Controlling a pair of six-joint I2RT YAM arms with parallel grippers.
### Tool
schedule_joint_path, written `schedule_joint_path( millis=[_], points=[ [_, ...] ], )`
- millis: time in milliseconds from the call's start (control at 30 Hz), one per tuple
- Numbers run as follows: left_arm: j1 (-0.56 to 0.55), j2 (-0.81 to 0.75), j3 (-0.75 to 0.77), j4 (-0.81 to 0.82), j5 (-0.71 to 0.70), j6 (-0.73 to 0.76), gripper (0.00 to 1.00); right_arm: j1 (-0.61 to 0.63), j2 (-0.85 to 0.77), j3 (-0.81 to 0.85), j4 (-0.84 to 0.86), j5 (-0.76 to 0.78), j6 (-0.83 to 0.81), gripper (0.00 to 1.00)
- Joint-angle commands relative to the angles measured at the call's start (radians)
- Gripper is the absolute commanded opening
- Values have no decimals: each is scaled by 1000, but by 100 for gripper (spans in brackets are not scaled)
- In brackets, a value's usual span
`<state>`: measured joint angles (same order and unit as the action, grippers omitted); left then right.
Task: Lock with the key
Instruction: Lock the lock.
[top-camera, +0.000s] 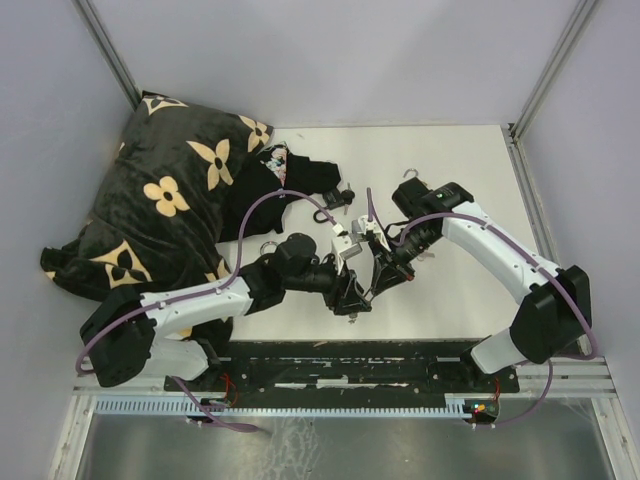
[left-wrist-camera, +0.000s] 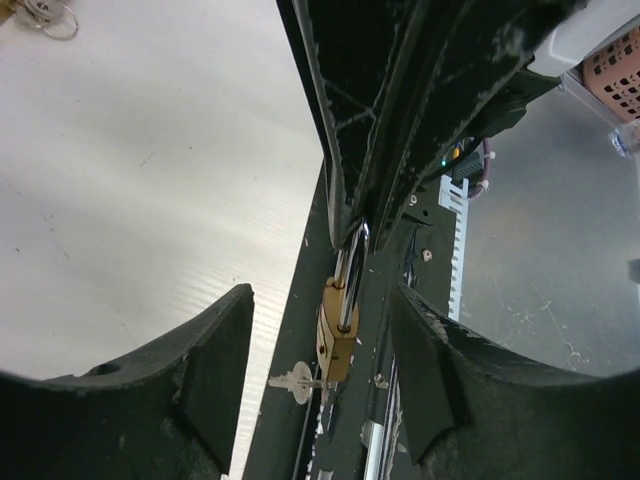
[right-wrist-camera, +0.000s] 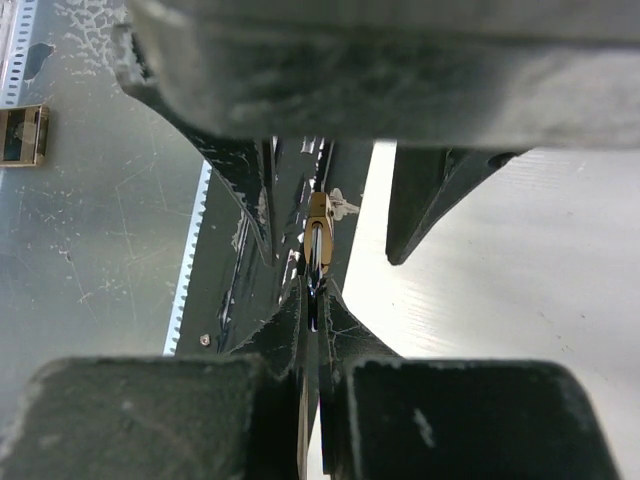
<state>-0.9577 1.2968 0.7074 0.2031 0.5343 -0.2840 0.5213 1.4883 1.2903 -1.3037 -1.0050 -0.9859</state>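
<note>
A brass padlock (left-wrist-camera: 338, 345) hangs in the air by its steel shackle, and my right gripper (right-wrist-camera: 313, 290) is shut on that shackle. A silver key (left-wrist-camera: 296, 381) sticks out sideways from the lock's lower end. In the right wrist view the padlock (right-wrist-camera: 319, 215) shows just past my shut fingertips, with the key (right-wrist-camera: 343, 207) beside it. My left gripper (left-wrist-camera: 322, 305) stands open, one finger on each side of the lock body, touching neither lock nor key. From above, both grippers (top-camera: 352, 295) (top-camera: 385, 278) meet over the table's near middle.
A black pillow with tan flowers (top-camera: 170, 190) fills the back left, with dark cloth (top-camera: 305, 175) beside it. A loose key ring (left-wrist-camera: 45, 15) lies on the white table. The black base rail (top-camera: 350, 365) runs along the near edge, in front of the lock.
</note>
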Motion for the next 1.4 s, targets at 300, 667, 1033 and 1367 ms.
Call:
schedule_joint_path(
  millis=[300,667,1033,1367],
  points=[
    [-5,24,78,-24,49,27,57,-5,10,46,-28,-71,-22,3],
    [-5,40,83,-44,72,29,52,-6,13,46,-26,-73,-20,3],
    [-5,47,109,-28,109,9,3,-10,15,51,-25,-91,-6,25],
    [31,-313,-249,584,-233,-334,3,-153,-116,-17,135,-342,215,80]
  ],
)
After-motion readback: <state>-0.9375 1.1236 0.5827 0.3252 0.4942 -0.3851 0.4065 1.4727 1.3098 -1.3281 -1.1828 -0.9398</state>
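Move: The lock's brass body lies nearly between the left hand's open fingers, roughly 1 cm back and 1 cm to the right of the hand point and level with it. It hangs about 2 cm back, 3 cm left and 2 cm below the right fingertips, which still grip its shackle. The key sits about 2 cm back of the body and 2 cm below it. A larger padlock lies on the table some 10 cm ahead, 11 cm right and 12 cm below the right hand. The left fingers close on the lock's body, easing about 1 cm to the right and back as they go, while the right hand stays still with its pinch on the shackle. With that new grip made, the right fingers open wide and let go, rising some 3 cm; the left hand then carries the lock about 3 cm up and 3 cm left, away from them. ##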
